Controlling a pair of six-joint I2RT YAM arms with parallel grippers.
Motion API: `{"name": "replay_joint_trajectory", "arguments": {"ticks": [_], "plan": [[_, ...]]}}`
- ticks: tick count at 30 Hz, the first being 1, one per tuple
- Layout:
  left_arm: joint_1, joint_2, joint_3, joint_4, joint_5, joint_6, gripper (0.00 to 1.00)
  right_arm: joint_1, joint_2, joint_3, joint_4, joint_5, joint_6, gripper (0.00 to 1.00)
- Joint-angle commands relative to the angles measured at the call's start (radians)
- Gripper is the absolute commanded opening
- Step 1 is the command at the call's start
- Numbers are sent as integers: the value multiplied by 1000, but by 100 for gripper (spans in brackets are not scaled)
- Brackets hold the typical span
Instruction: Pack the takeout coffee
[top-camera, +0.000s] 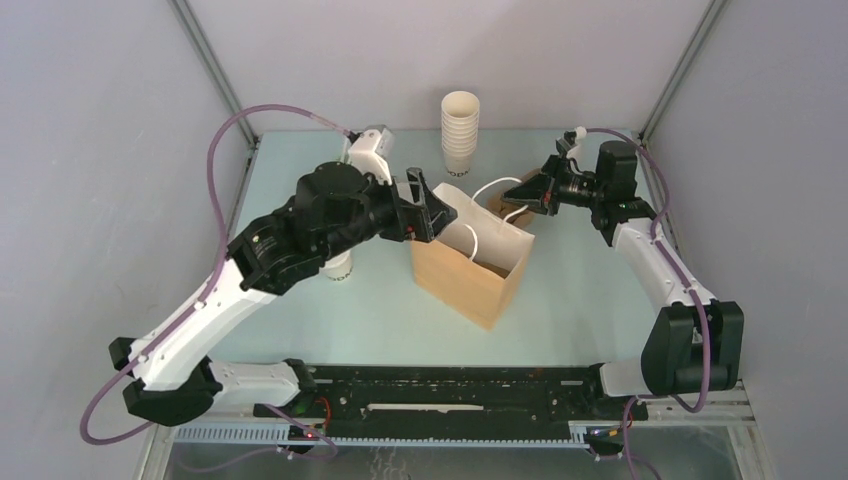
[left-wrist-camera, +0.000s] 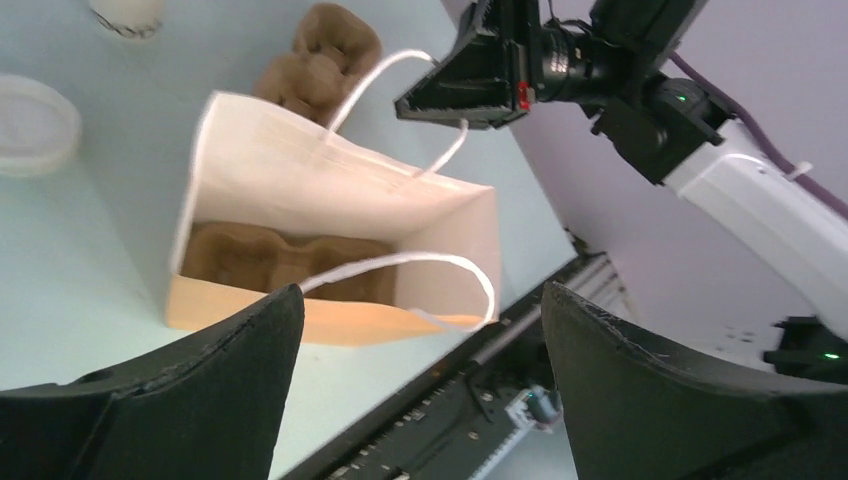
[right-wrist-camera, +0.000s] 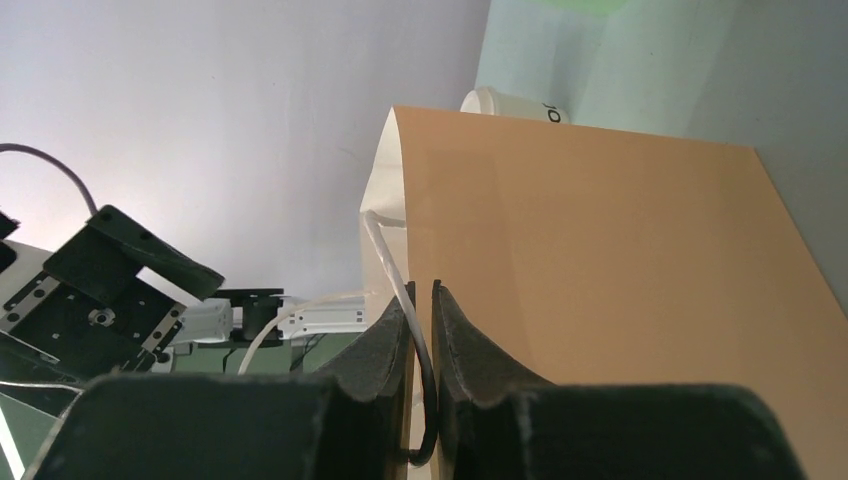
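Note:
A brown paper bag (top-camera: 478, 272) stands open mid-table with a cardboard cup carrier (left-wrist-camera: 280, 255) lying in its bottom. My right gripper (top-camera: 512, 197) is shut on the bag's far white handle (right-wrist-camera: 392, 260), the cord pinched between the jaws of the right gripper (right-wrist-camera: 422, 300). At the bag's left rim my left gripper (top-camera: 428, 210) hangs open and empty; in its own view the left gripper (left-wrist-camera: 420, 300) has nothing between its fingers. The takeout coffee (top-camera: 340, 266), a small lidded white cup, stands on the table half hidden under my left arm. The takeout coffee (right-wrist-camera: 515, 105) also peeks over the bag.
A tall stack of lidless white cups (top-camera: 460, 132) stands at the back centre. A second cardboard carrier (left-wrist-camera: 330, 45) lies behind the bag near my right gripper. A round white lid (left-wrist-camera: 35, 125) rests on the table left of the bag. The black rail (top-camera: 450, 385) runs along the near edge.

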Motion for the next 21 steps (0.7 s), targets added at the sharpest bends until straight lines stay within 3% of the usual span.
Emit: {"name": "replay_joint_trajectory", "arguments": {"ticks": [1, 13, 17, 21], "plan": [[2, 28, -83, 82, 134, -207, 92, 12, -48, 37, 8, 3, -25, 18], [-42, 136, -91, 234, 99, -244, 77, 18, -83, 37, 3, 6, -16, 18], [-40, 167, -74, 225, 92, -236, 57, 16, -106, 38, -2, 7, -14, 18], [-15, 160, -47, 185, 102, -187, 19, 12, -138, 50, -40, 19, -31, 16]]}}
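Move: The wide-open left fingers hang over the bag's left side; the near bag handle is about 9 cm to their right, level in reach and roughly 7 cm lower. The bag's middle is some 10 cm right, 1 cm out and 21 cm down; the far bag handle, already held by the right fingers, is 21 cm right and 8 cm out, and the spare carrier 19 cm right and 18 cm out. From the right hand, the near handle lies about 12 cm left and 8 cm back, at much the same height. The left hand sweeps about 8 cm to the right and 6 to 7 cm down to the near bag handle, its wrist tipping down some 15 degrees, then late on draws its wide-open fingers most of the way shut with the handle between the tips. The right hand keeps its pinch on the far handle and eases up about 2 cm, drawing slightly back. ##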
